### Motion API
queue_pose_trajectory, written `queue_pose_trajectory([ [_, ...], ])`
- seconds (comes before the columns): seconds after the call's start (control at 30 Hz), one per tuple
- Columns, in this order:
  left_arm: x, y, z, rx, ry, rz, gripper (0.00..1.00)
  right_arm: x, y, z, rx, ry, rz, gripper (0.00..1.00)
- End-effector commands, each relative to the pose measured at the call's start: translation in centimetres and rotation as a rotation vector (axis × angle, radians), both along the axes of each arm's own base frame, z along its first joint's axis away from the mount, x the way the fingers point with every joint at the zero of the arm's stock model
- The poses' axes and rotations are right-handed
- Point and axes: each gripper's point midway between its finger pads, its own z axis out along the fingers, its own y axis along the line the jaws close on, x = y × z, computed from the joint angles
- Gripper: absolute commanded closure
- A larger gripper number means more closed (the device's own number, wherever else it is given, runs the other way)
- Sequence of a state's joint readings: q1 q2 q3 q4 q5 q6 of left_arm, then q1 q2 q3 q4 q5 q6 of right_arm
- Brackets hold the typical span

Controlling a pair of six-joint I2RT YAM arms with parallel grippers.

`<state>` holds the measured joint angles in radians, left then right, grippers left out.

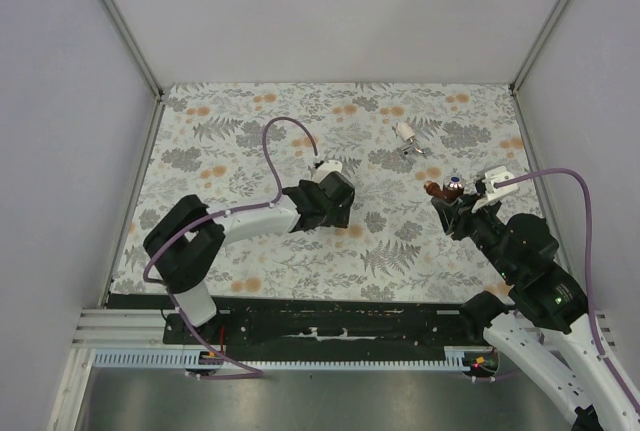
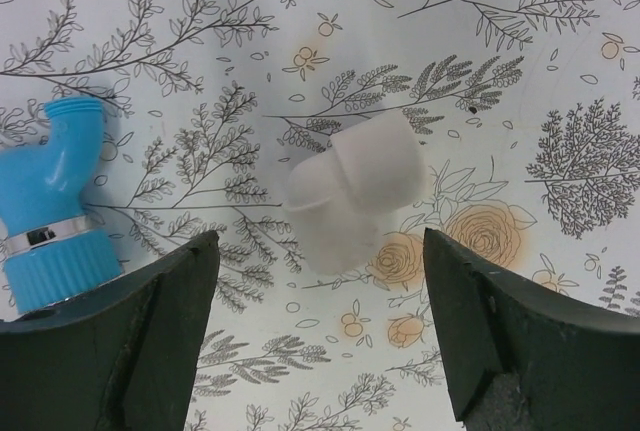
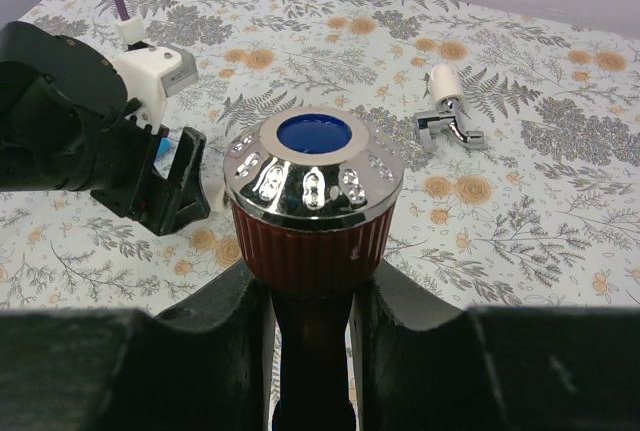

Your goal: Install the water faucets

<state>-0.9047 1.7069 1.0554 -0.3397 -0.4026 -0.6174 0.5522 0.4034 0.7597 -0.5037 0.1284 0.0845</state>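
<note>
My right gripper (image 1: 450, 203) is shut on the stem of the reddish-brown faucet (image 1: 438, 189) and holds it above the table. In the right wrist view the faucet (image 3: 315, 206) stands upright between the jaws, with its ribbed knob, chrome cap and blue centre on top. My left gripper (image 1: 335, 206) is open and points down over the mat. Between its fingers (image 2: 150, 331) and a little ahead of them lies the white plastic pipe fitting (image 2: 360, 186). The blue faucet (image 2: 55, 211) lies just outside the left finger. The white-silver faucet (image 1: 407, 136) lies apart on the mat at the back; it also shows in the right wrist view (image 3: 450, 111).
The floral mat (image 1: 250, 141) covers the table, with grey walls on three sides. The black rail (image 1: 330, 321) with both arm bases runs along the near edge. The left arm's purple cable (image 1: 285, 131) loops above the mat.
</note>
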Motion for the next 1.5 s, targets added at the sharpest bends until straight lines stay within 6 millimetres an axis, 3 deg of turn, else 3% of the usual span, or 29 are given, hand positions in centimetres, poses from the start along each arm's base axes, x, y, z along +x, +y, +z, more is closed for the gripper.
queue_pose_trajectory([
  [0.0,1.0,-1.5,0.2,-0.033,-0.006,0.028,0.16,-0.1,0.1,1.4,0.019,-0.043,0.010,1.00],
  [0.47,1.5,-0.8,-2.8,0.022,0.030,0.053,0.33,0.0,0.2,1.2,0.017,-0.037,0.009,1.00],
  [0.73,1.1,-0.6,-2.4,-0.011,0.022,0.050,0.62,0.0,0.6,1.1,0.010,-0.034,0.035,1.00],
  [0.83,1.2,-0.6,-1.3,-0.041,-0.005,0.047,0.77,-0.2,1.4,1.1,-0.006,-0.031,0.084,1.00],
  [0.9,1.2,-0.7,-0.2,-0.068,-0.026,0.043,0.95,-0.3,2.1,0.9,-0.018,-0.024,0.129,1.00],
  [1.03,1.2,-0.5,2.7,-0.121,-0.075,0.035,0.98,-0.7,4.1,0.5,-0.039,-0.001,0.247,1.00],
  [1.2,1.2,1.5,5.8,-0.071,-0.143,0.006,0.98,-1.3,6.4,0.3,-0.030,0.026,0.376,0.99],
  [1.3,0.9,3.3,6.1,0.044,-0.159,-0.026,0.98,-1.3,6.8,0.2,-0.032,0.038,0.398,0.99],
  [1.47,-0.2,6.3,6.4,0.409,-0.217,-0.053,0.98,-0.9,6.1,-0.3,-0.066,0.032,0.359,0.99],
])
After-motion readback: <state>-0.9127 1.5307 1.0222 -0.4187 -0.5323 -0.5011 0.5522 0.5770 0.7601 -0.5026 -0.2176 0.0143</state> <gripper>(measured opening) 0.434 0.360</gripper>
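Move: The white elbow piece lies between my open left fingers' line, about 1 cm ahead of the hand, 1 cm to its right and 4 cm below. The blue faucet lies roughly 3 cm ahead and 11 cm left of that hand. The chrome faucet is some 18 cm ahead and 15 cm right of it. From my right hand, already holding the brown faucet, the white elbow piece is about 9 cm ahead, 19 cm left and 26 cm below. I sink my left hand a little over 3 cm onto the white elbow piece, narrowing the fingers on the way, and pinch it between the pads. Then I lift it about 8 cm, drawing left as I top out. Meanwhile my right hand, still gripping the brown faucet, swings left and down towards it, turning some 20 degrees counter-clockwise. ##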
